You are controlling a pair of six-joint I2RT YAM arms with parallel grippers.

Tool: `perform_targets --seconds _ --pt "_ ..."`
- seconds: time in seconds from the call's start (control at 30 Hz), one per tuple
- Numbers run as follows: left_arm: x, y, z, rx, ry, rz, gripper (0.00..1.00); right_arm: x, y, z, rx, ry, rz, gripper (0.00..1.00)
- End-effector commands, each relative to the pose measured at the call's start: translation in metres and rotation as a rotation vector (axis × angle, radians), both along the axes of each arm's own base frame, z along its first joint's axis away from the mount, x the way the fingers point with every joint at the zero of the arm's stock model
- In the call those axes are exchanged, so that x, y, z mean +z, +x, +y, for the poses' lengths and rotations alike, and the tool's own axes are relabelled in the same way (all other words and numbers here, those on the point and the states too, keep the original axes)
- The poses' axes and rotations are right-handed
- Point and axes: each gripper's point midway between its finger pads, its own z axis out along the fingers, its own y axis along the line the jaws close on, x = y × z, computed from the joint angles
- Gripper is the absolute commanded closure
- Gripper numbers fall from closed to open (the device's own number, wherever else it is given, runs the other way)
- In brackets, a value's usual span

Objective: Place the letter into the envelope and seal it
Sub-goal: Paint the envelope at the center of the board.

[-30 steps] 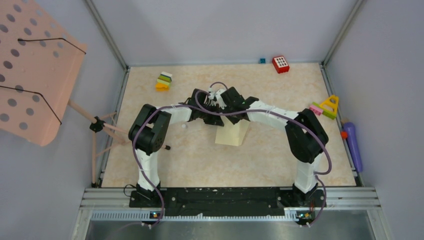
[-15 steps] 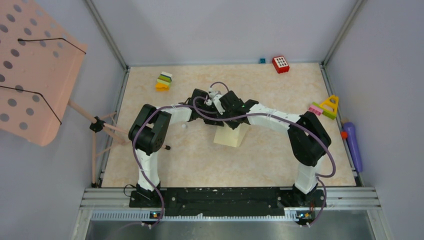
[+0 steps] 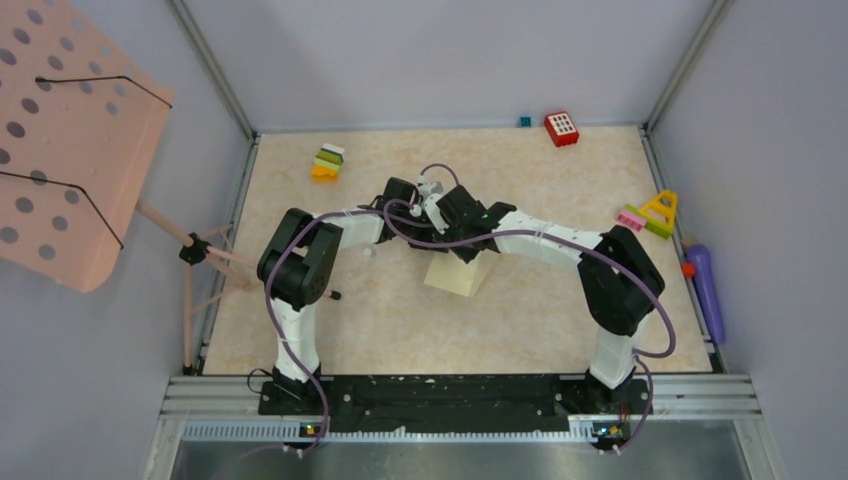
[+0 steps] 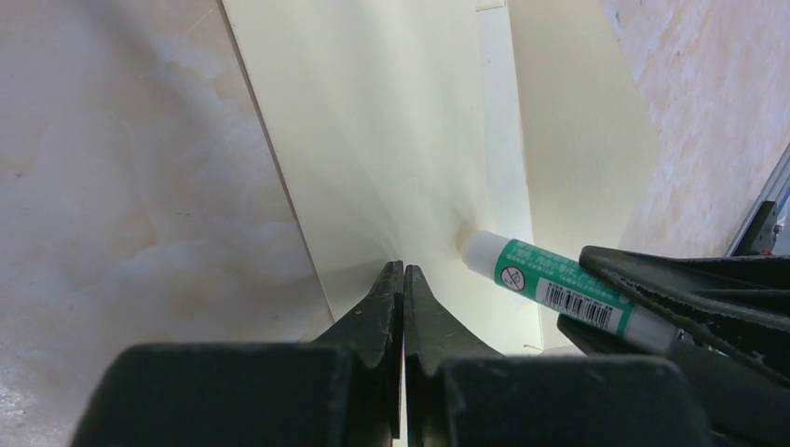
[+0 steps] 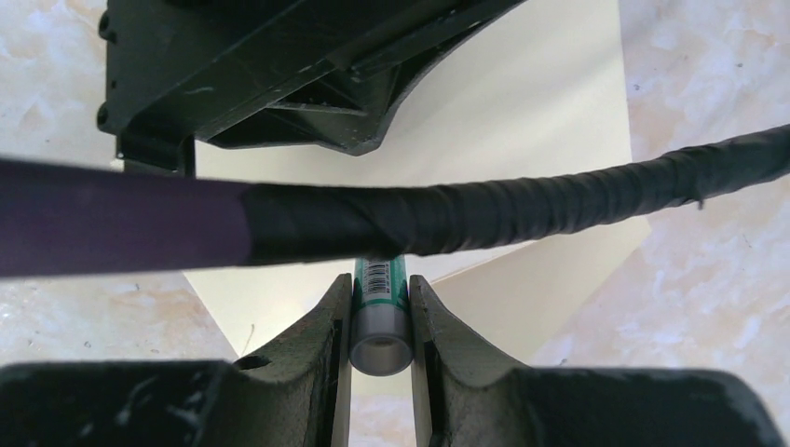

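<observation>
The pale yellow envelope (image 3: 462, 274) lies mid-table under both wrists, its flap spread open (image 4: 391, 140). My left gripper (image 4: 403, 270) is shut, its tips resting on the paper with nothing seen between them. My right gripper (image 5: 381, 300) is shut on a green and white glue stick (image 5: 380, 340). The stick's white tip touches the envelope just right of the left fingertips (image 4: 484, 251). In the right wrist view the envelope (image 5: 531, 112) lies beneath the left arm's black wrist. The letter is not in view.
A purple cable (image 5: 419, 219) crosses the right wrist view. Toy blocks sit at the back left (image 3: 327, 163), a red block (image 3: 561, 128) at the back right, a yellow and pink toy (image 3: 652, 213) and a purple object (image 3: 704, 285) on the right. A pink perforated stand (image 3: 70, 140) leans at left.
The right wrist with the glue stick has shifted a little toward the front over the envelope. The left gripper stays shut in place.
</observation>
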Motion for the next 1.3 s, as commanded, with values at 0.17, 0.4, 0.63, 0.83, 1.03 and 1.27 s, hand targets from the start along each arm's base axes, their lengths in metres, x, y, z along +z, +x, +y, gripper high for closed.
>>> perform_targets --seconds 0.17,0.4,0.63,0.83,1.03,1.27 --pt "-0.039 -0.018 0.014 0.005 0.129 0.067 1.0 0.013 0.023 0.004 -0.028 -0.009 -0.102 1.0" --pt "-0.038 -0.019 0.014 0.002 0.129 0.065 1.0 0.013 0.045 -0.004 -0.074 -0.012 -0.132 1.0" --pt "-0.039 -0.019 0.014 0.0 0.13 0.066 1.0 0.013 0.065 -0.006 -0.105 0.004 -0.159 1.0" --pt "-0.04 -0.019 0.013 -0.002 0.13 0.069 1.0 0.015 0.077 0.0 -0.113 0.025 -0.176 1.0" --pt "-0.04 -0.019 0.013 -0.003 0.13 0.066 1.0 0.018 0.087 0.006 -0.128 0.049 -0.199 1.0" --pt "-0.04 -0.019 0.013 -0.003 0.131 0.068 1.0 0.016 0.09 0.011 -0.14 0.07 -0.199 1.0"
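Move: The glue stick in the right hand rests on the envelope, whose middle lies about 2 cm ahead of that hand, 2 cm to its left and some 6 cm below. The darker flap is about 3 cm to the hand's right and 1 cm back, equally low, and a small white cap lies roughly 21 cm left and 2 cm ahead. From the left hand the envelope's middle is some 4 cm to the right, level fore and aft, 2 cm below. The glue stick's tip, still on the envelope, is rubbed forward by the right hand in one stroke of about 6 cm beside the flap, at a nearly constant height. The wrist leans the fingertips forward and turns slightly clockwise, under 10 degrees in all, while the grip stays shut on the stick. The left hand stays in place, its closed fingertips keeping the envelope down near its left edge. ##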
